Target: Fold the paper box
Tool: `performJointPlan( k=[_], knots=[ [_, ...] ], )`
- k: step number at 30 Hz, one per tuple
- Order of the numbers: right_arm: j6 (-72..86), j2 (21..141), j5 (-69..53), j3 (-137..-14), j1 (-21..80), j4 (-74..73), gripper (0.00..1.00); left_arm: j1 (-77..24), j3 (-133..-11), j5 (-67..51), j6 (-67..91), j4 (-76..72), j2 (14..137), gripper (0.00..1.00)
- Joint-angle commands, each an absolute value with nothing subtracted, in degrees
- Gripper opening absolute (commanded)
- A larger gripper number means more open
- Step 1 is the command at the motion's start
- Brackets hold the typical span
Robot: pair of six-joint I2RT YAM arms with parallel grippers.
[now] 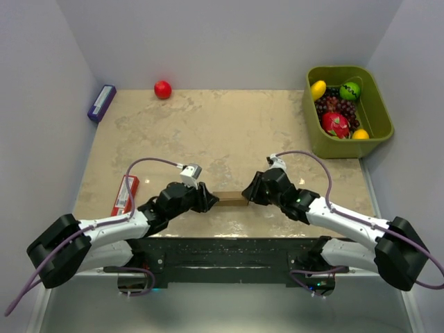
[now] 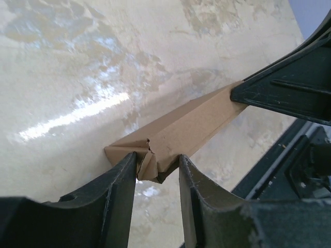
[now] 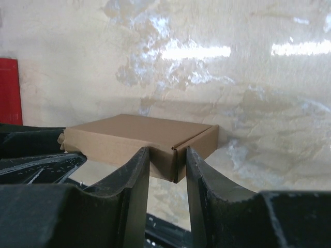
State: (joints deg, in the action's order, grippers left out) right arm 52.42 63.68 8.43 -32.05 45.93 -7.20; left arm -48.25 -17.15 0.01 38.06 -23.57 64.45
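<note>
The paper box (image 1: 230,198) is a small, flat, closed box of plain brown cardboard, held between my two arms near the table's front edge. My left gripper (image 1: 210,200) is shut on its left end. In the left wrist view the fingers pinch a crumpled corner of the paper box (image 2: 191,126), with my left gripper (image 2: 158,161) closed around it. My right gripper (image 1: 248,194) is shut on the opposite end. In the right wrist view both fingers press the near corner of the paper box (image 3: 139,132) at my right gripper (image 3: 167,155). The box looks raised slightly off the tabletop.
A flat red packet (image 1: 125,195) lies left of the left arm and shows at the left edge of the right wrist view (image 3: 9,90). A purple-blue box (image 1: 101,103) and a red ball (image 1: 162,89) sit at the back left. A green bin (image 1: 333,147) of fruit stands at the back right.
</note>
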Motion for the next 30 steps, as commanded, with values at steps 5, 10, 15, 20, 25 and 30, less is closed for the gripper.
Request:
performJointPlan(
  k=[5, 10, 15, 20, 25, 30],
  knots=[
    [44.2, 66.4, 7.9, -34.1, 46.7, 6.9, 0.35, -48.6, -16.1, 8.7, 23.1, -38.2, 66.4, 0.46],
    [44.0, 63.6, 6.9, -31.8, 46.8, 4.8, 0.61, -48.7, -14.7, 7.0, 25.7, -33.8, 64.9, 0.88],
    [42.7, 56.8, 8.4, -31.0, 46.8, 0.2, 0.76, -48.7, -13.4, 6.1, 28.2, -24.3, 55.8, 1.0],
    [40.7, 55.7, 11.2, -33.9, 46.4, -4.6, 0.86, -48.3, -14.3, 8.3, 29.6, -17.8, 49.1, 1.0],
    [37.5, 60.3, 9.6, -37.4, 41.8, -3.4, 0.87, -39.1, -23.2, 6.8, 28.0, -11.2, 54.8, 1.0],
    [32.7, 60.5, 6.8, -38.9, 33.3, -2.5, 0.89, -27.9, -30.1, 2.1, 27.1, -8.6, 55.6, 1.0]
  ],
)
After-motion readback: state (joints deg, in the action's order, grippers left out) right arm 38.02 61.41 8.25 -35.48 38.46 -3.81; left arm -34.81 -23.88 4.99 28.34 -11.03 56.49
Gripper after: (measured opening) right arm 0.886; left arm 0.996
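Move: Both hands already pinch the paper box by its robot-side corners. Its middle lies some 6 cm to the left hand's right, 3 cm ahead and a couple below. From the right hand it is about 6 cm to the left, 3 cm ahead and 2 cm below. The table's near edge runs some 12 cm back from the left hand, straight behind it, and 5 cm lower; the red carton stands about 33 cm to that hand's left, 3 cm ahead and 4 cm lower. Still pinching the box's near corners, both hands first carry forward about 2 cm, fingertips tipping up some 10 degrees, then open wide and let go. They ease slightly back and rise clear, the right by about 5 cm, before sweeping forward and apart, the left hand to its left and the right hand to its right. ##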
